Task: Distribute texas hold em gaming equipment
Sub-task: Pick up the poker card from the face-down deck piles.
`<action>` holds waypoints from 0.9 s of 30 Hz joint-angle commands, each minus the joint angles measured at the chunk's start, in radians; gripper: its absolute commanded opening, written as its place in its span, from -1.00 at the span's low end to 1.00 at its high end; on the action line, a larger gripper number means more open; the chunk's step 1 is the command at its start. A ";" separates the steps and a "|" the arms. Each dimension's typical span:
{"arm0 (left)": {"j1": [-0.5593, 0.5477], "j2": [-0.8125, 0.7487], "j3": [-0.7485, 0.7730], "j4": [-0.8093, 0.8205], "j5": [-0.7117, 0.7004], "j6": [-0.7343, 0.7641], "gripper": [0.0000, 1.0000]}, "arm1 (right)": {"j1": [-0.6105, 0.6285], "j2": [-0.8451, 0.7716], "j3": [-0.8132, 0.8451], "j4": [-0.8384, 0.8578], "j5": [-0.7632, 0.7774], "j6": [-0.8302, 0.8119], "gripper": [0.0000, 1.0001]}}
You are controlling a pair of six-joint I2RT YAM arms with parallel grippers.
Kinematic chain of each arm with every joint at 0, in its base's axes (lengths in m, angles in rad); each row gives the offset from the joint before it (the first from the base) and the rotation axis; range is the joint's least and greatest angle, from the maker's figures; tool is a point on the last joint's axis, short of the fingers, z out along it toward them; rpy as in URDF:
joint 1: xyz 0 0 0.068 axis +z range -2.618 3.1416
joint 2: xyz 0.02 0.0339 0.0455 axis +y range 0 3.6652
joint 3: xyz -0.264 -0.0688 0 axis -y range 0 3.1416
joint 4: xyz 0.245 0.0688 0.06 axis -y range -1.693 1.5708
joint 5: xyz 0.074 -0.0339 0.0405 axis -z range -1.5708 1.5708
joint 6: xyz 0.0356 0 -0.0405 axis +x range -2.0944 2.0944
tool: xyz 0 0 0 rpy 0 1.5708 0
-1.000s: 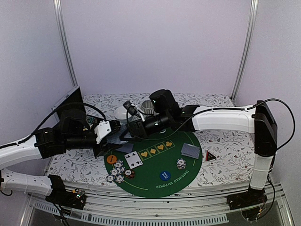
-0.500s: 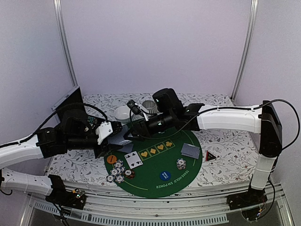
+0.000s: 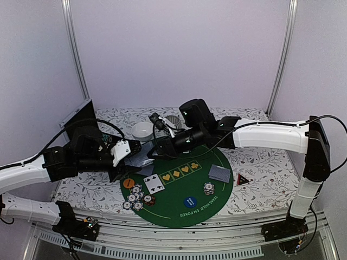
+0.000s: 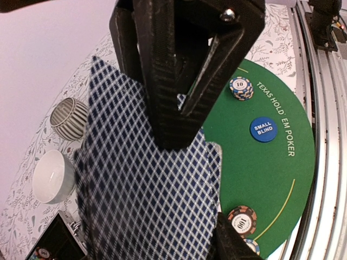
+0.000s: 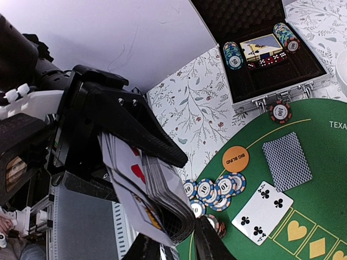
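My left gripper (image 3: 129,157) is shut on a deck of blue-diamond-backed playing cards (image 4: 146,195), held above the left edge of the green mat (image 3: 176,211). My right gripper (image 5: 176,246) reaches in from the right and is pinched on the deck's edge (image 5: 173,227). In the left wrist view its fingers (image 4: 173,108) meet over the top card's back. On the mat lie one face-up card (image 3: 154,183), face-down cards (image 3: 219,173), an orange disc (image 3: 128,183), a blue disc (image 3: 189,202), and chips (image 3: 136,198) (image 3: 209,188). A red-black triangle (image 3: 243,179) lies right of the mat.
An open black case (image 5: 265,49) with chips and cards stands at the far left, its lid (image 3: 84,122) raised. A white bowl (image 3: 142,130) and a striped grey bowl (image 3: 171,120) sit behind the mat. The table's front rail (image 3: 179,238) runs below.
The right arm has shifted slightly right, and its jaws have closed. The left gripper has kept the deck nearly still.
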 commanded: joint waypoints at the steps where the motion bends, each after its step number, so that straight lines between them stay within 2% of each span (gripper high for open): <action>1: 0.001 0.001 0.011 0.014 -0.001 -0.005 -0.15 | -0.007 -0.053 -0.012 -0.032 0.012 -0.010 -0.59; 4: 0.001 0.001 0.011 0.014 -0.001 -0.005 -0.15 | -0.006 -0.066 -0.012 -0.052 0.022 -0.016 -0.60; 13: 0.001 0.002 0.011 0.013 -0.001 -0.003 -0.15 | -0.008 -0.097 -0.013 -0.103 0.049 -0.033 -0.93; 21: 0.003 0.009 0.011 0.012 -0.011 -0.003 -0.15 | -0.020 -0.189 -0.031 -0.154 0.081 -0.066 -0.96; 24: 0.004 0.005 0.009 0.017 -0.035 -0.006 -0.15 | -0.037 -0.259 -0.062 -0.166 0.144 -0.089 -0.96; 27: 0.012 0.007 0.012 0.028 -0.079 -0.017 -0.14 | -0.058 -0.325 -0.110 -0.180 0.273 -0.121 -0.96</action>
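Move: The deck stands pinched in the left gripper, its middle about 4 cm to the right hand's left, 1 cm back and 1 cm lower, its back-side card bowed out to the right fingers. On the mat, some 20 cm below the right hand, a clubs card lies 7 cm ahead and 4 cm left, a face-down card 15 cm ahead and 8 cm left. From the left hand the deck's middle is 3 cm right, 1 cm ahead. Rightward and up, slowly at first and then quickly, the right hand draws away from the left gripper, about 5 cm each way. During the slow start its part-open fingers shut on the outer edge of the back-side card; in the quick part the hand turns slightly clockwise. The left hand stays in place, still pinching the rest of the deck. ##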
